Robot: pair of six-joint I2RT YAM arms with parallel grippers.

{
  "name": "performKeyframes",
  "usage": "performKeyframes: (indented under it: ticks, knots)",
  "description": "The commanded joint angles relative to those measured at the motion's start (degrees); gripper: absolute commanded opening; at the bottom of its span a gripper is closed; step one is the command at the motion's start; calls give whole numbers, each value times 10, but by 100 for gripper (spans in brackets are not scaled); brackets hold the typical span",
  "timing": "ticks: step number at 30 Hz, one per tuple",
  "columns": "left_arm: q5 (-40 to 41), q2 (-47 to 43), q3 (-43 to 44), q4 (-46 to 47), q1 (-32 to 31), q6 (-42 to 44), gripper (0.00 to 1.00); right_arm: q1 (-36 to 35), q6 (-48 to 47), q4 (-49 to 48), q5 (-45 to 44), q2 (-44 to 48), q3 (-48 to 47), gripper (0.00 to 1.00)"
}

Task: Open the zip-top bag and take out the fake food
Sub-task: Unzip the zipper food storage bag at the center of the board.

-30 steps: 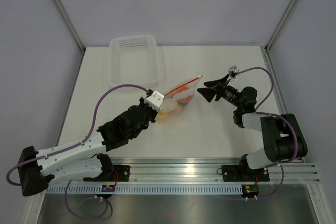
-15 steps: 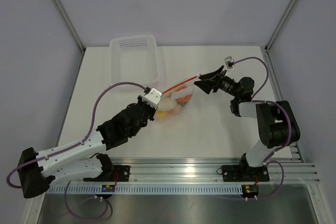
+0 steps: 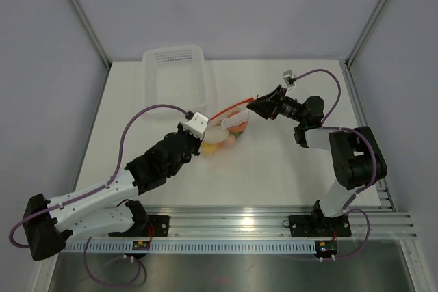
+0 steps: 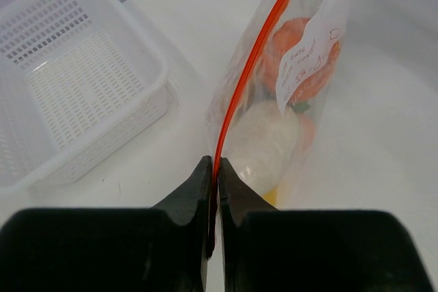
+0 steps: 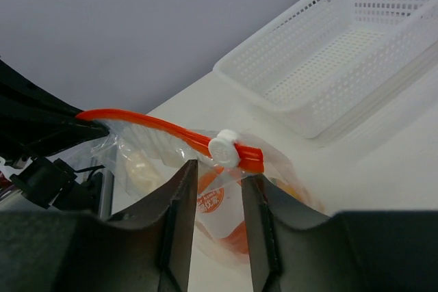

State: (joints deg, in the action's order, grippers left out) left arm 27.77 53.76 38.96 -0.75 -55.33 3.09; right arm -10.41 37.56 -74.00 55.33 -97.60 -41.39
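The zip-top bag (image 3: 231,126) is held up off the table by its red-orange zipper strip (image 4: 254,56). My left gripper (image 4: 214,163) is shut on the strip's near end. Fake food shows through the film: a white piece (image 4: 265,143) and orange balls (image 4: 295,37). At the strip's other end sits a white slider (image 5: 224,148). My right gripper (image 5: 219,170) is open, its two fingers standing either side of the bag film just under the slider, with a gap still showing. In the top view the right gripper (image 3: 255,104) meets the bag's right end and the left gripper (image 3: 207,121) its left end.
A white perforated basket (image 3: 174,81) stands at the back left of the table, close behind the bag; it also shows as the basket (image 4: 75,100) and the basket (image 5: 342,46). Frame posts rise at both back corners.
My right gripper has moved left to the bag's slider end and its jaws have narrowed. The left gripper has kept its hold and drawn the bag slightly back.
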Motion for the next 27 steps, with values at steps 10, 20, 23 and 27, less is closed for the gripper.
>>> performKeyframes:
  ticks: [10,20,23,27]
  knots:
    - [0,15,17,-11,35,-28,6,-27,-22,-126,10,34,17,3]
    - [-36,-43,5,4,39,-48,69,-152,-299,243,-145,221,45,1]
    - [-110,-75,13,-2,38,-38,79,-152,-282,243,-138,266,61,1]
    - [-153,-102,18,4,39,-34,83,-159,-295,277,-153,300,76,0]
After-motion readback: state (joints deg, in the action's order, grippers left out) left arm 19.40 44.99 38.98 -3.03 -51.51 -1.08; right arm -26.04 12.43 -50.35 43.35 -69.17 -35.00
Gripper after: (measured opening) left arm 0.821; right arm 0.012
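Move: The right hand's half-open fingers stand around the bag's edge at its far right end. The white slider is about 1 cm to their left and 1 cm above, and the orange food hangs some 4 cm left and 12 cm below, level fore and aft. The left hand still pinches the zip's other end. From it the slider lies roughly 9 cm ahead and 15 cm right at its own height, the pale food 4 cm ahead, 4 cm right and 10 cm below, and the white bin 28 cm ahead, 9 cm left and 17 cm below. The right fingers shut on the bag's edge just under the slider, then pull it about 9 cm back, 7 cm up and 4 cm left, the hand rolling some 20 degrees. The left hand eases a little forward, left and down with the zip end still pinched, then opens wide, lets go, and rises about 5 cm while backing off slightly. ##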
